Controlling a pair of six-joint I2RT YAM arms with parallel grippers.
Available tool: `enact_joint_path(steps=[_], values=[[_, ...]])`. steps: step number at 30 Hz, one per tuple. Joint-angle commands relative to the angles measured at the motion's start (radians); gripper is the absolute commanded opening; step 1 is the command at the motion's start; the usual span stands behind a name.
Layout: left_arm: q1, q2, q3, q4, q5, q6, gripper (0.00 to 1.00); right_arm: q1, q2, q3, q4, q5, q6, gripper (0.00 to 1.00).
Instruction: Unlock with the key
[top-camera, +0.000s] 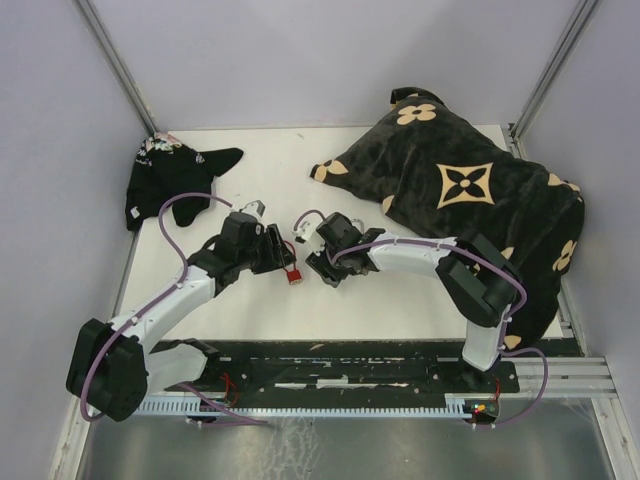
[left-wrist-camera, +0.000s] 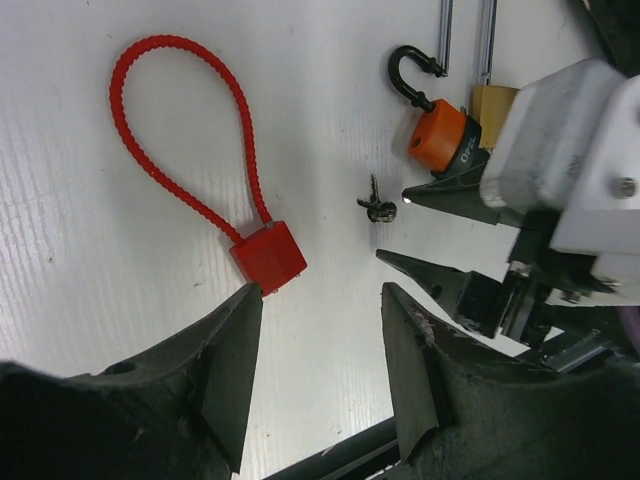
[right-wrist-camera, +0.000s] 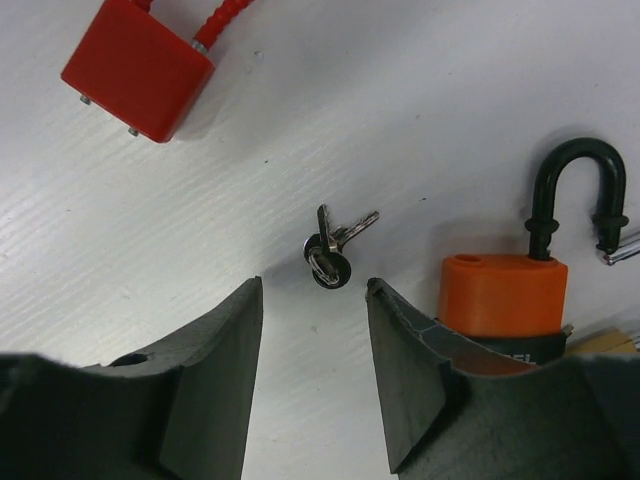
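Note:
A small bunch of keys (right-wrist-camera: 330, 255) lies flat on the white table, just beyond the tips of my right gripper (right-wrist-camera: 312, 283), which is open with nothing between its fingers. To the right of the keys lies an orange padlock (right-wrist-camera: 505, 295) with a black shackle, one leg free of the body. A red cable lock (left-wrist-camera: 268, 257) with its red loop lies by the left fingertip of my left gripper (left-wrist-camera: 320, 290), also open and empty. From the left wrist view, the right gripper (left-wrist-camera: 392, 225) straddles the keys (left-wrist-camera: 378, 207) next to the orange padlock (left-wrist-camera: 437, 135). The two grippers (top-camera: 283, 255) (top-camera: 318, 262) face each other.
A brass padlock (left-wrist-camera: 492, 100) with a silver shackle lies to the right of the orange one. A large black patterned bag (top-camera: 470, 190) fills the back right of the table. A black cloth (top-camera: 170, 175) lies at the back left. Walls close in both sides.

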Motion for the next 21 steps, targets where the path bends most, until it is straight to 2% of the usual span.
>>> enact_joint_path(steps=[1,6,11,21], values=[[0.003,-0.04,-0.021,0.082,0.024,-0.047,0.58,0.001,0.022,0.043,-0.009,-0.025,-0.066,0.53],[0.002,-0.035,-0.033,0.115,0.042,-0.065,0.58,0.001,0.067,0.05,0.001,-0.009,-0.083,0.45],[0.002,-0.034,-0.054,0.156,0.076,-0.093,0.57,0.001,0.069,0.03,0.01,0.001,-0.072,0.28],[0.002,-0.065,-0.1,0.243,0.099,-0.188,0.56,0.001,-0.159,-0.121,0.174,-0.037,-0.016,0.14]])
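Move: The small keys lie almost under the right hand: about 1 cm ahead, 1 cm left and 1 cm below its open fingertips. From that hand, the red lock's body is some 7 cm left and level, the orange lock 4 cm ahead and 4 cm right, with the gold lock about 4 cm farther right. The left hand hangs high; the small keys are roughly 9 cm right of it, 1 cm ahead and 9 cm down. The right hand, already low over the small keys, sinks about 1 cm and edges slightly forward and left as its half-open fingers close and pinch the keys by the head; with them held it draws some 2 cm back and right, rising a little as the grip effort climbs. The raised, empty left hand stays part-open, drifting about 1.5 cm right and rolling under 10 degrees left side down. ##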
